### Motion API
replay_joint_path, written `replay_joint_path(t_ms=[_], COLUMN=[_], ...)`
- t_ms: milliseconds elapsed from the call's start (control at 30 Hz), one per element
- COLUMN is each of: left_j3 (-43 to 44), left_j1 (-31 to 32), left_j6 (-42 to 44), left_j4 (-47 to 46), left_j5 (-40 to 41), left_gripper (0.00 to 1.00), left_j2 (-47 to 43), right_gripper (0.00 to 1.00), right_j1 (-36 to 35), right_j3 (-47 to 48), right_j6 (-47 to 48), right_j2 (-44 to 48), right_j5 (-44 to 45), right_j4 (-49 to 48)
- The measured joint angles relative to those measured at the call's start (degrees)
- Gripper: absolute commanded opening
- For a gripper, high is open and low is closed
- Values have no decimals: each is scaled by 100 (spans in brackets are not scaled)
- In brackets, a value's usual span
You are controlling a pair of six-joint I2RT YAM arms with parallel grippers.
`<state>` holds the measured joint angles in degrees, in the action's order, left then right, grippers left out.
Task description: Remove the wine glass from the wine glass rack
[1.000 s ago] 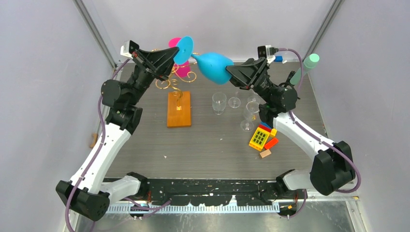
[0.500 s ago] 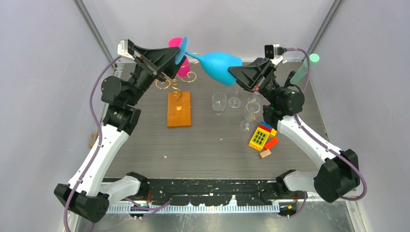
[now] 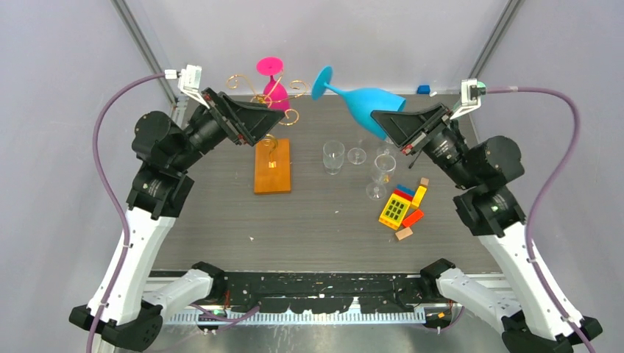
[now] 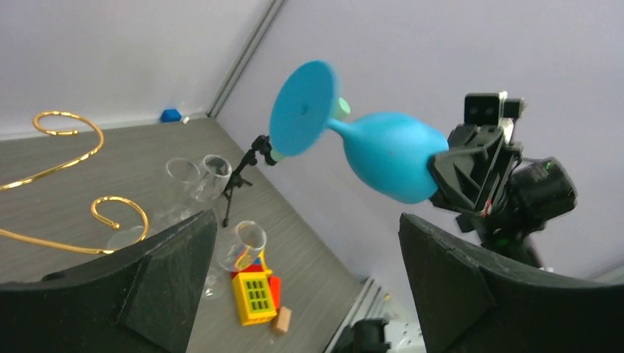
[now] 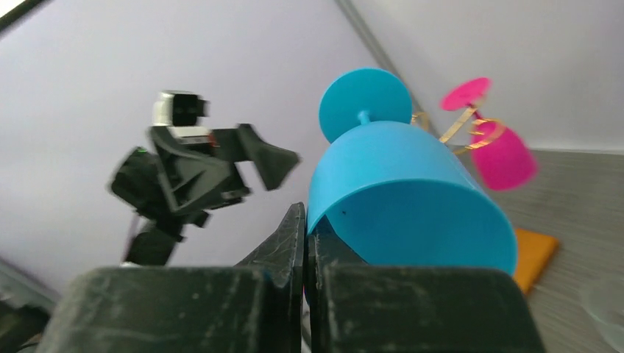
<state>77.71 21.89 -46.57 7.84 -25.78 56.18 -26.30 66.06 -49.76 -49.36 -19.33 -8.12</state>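
Observation:
A blue wine glass [image 3: 362, 101] hangs in the air on its side, foot [image 3: 321, 81] pointing toward the rack. My right gripper [image 3: 378, 119] is shut on its rim, one finger inside the bowl [image 5: 405, 198] and one outside. My left gripper [image 3: 277, 114] stands open and empty to the left of the glass, apart from it; its fingers [image 4: 169, 272] frame the blue glass [image 4: 383, 154]. The wine glass rack [image 3: 272, 165] has gold wire scrolls [image 3: 288, 116] on an orange wooden base. A pink wine glass [image 3: 274, 90] hangs on it.
Several clear glasses [image 3: 333, 154] stand mid-table, one [image 3: 381, 170] beside a yellow and red toy block set [image 3: 397, 208]. A small wooden block [image 3: 403, 234] lies nearby. A black tripod [image 4: 239, 173] stands at the back right. Grey walls close in on both sides.
My left gripper opened, let go of the blue glass's foot and moved down. The right gripper shut on the bowl's rim and carried the glass to the right.

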Motion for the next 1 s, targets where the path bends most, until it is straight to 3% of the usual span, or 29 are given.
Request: replay_joint_path(t_ms=[200, 400, 600, 833, 1000], left_j3=[243, 243, 243, 264, 295], left_j1=[0, 0, 0, 0, 0], left_j6=[1152, 1779, 2100, 2319, 2441], left_j4=[684, 1185, 1445, 1805, 1989], left_j5=[-540, -743, -793, -619, -382], left_gripper=[98, 99, 100, 100, 100], left_j2=[-44, -59, -61, -59, -66], right_gripper=[0, 0, 0, 0, 0], right_j1=[0, 0, -168, -1338, -1558], right_j3=[1113, 1486, 1515, 1600, 1797], right_j6=[1394, 2371, 2734, 2745, 2710], right_j2=[-92, -407, -1064, -2218, -3036], right_j5=[754, 1012, 1097, 2267, 2826], right_j4=[3045, 5368, 6286, 6618, 6730])
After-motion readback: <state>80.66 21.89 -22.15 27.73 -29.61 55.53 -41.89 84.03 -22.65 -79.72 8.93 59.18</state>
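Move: The right gripper already holds the blue wine glass by its rim, stem and foot out to the left. Its open spot on the table lies about 9 cm ahead and 50 cm below. From this gripper the near clear glass stands 11 cm ahead and 7 cm right, the short clear glass 20 cm ahead and 6 cm left, the yellow block 3 cm ahead and 12 cm right. From the open left gripper, the pink wine glass hangs some 28 cm ahead, 4 cm left and 25 cm lower; the rack's hub is 20 cm ahead, 5 cm left, 19 cm lower. Lower the right gripper about 29 cm towards the table beside the near clear glass, swinging right a few centimetres and back again, and easing slightly forward at the end. Keep the pinch on the blue glass's rim and turn the wrist some 80 degrees so the fingers and the foot point steeply down. Meanwhile sink the empty, open left gripper about 6 cm and draw it slightly back, tipping its fingers down to level. ##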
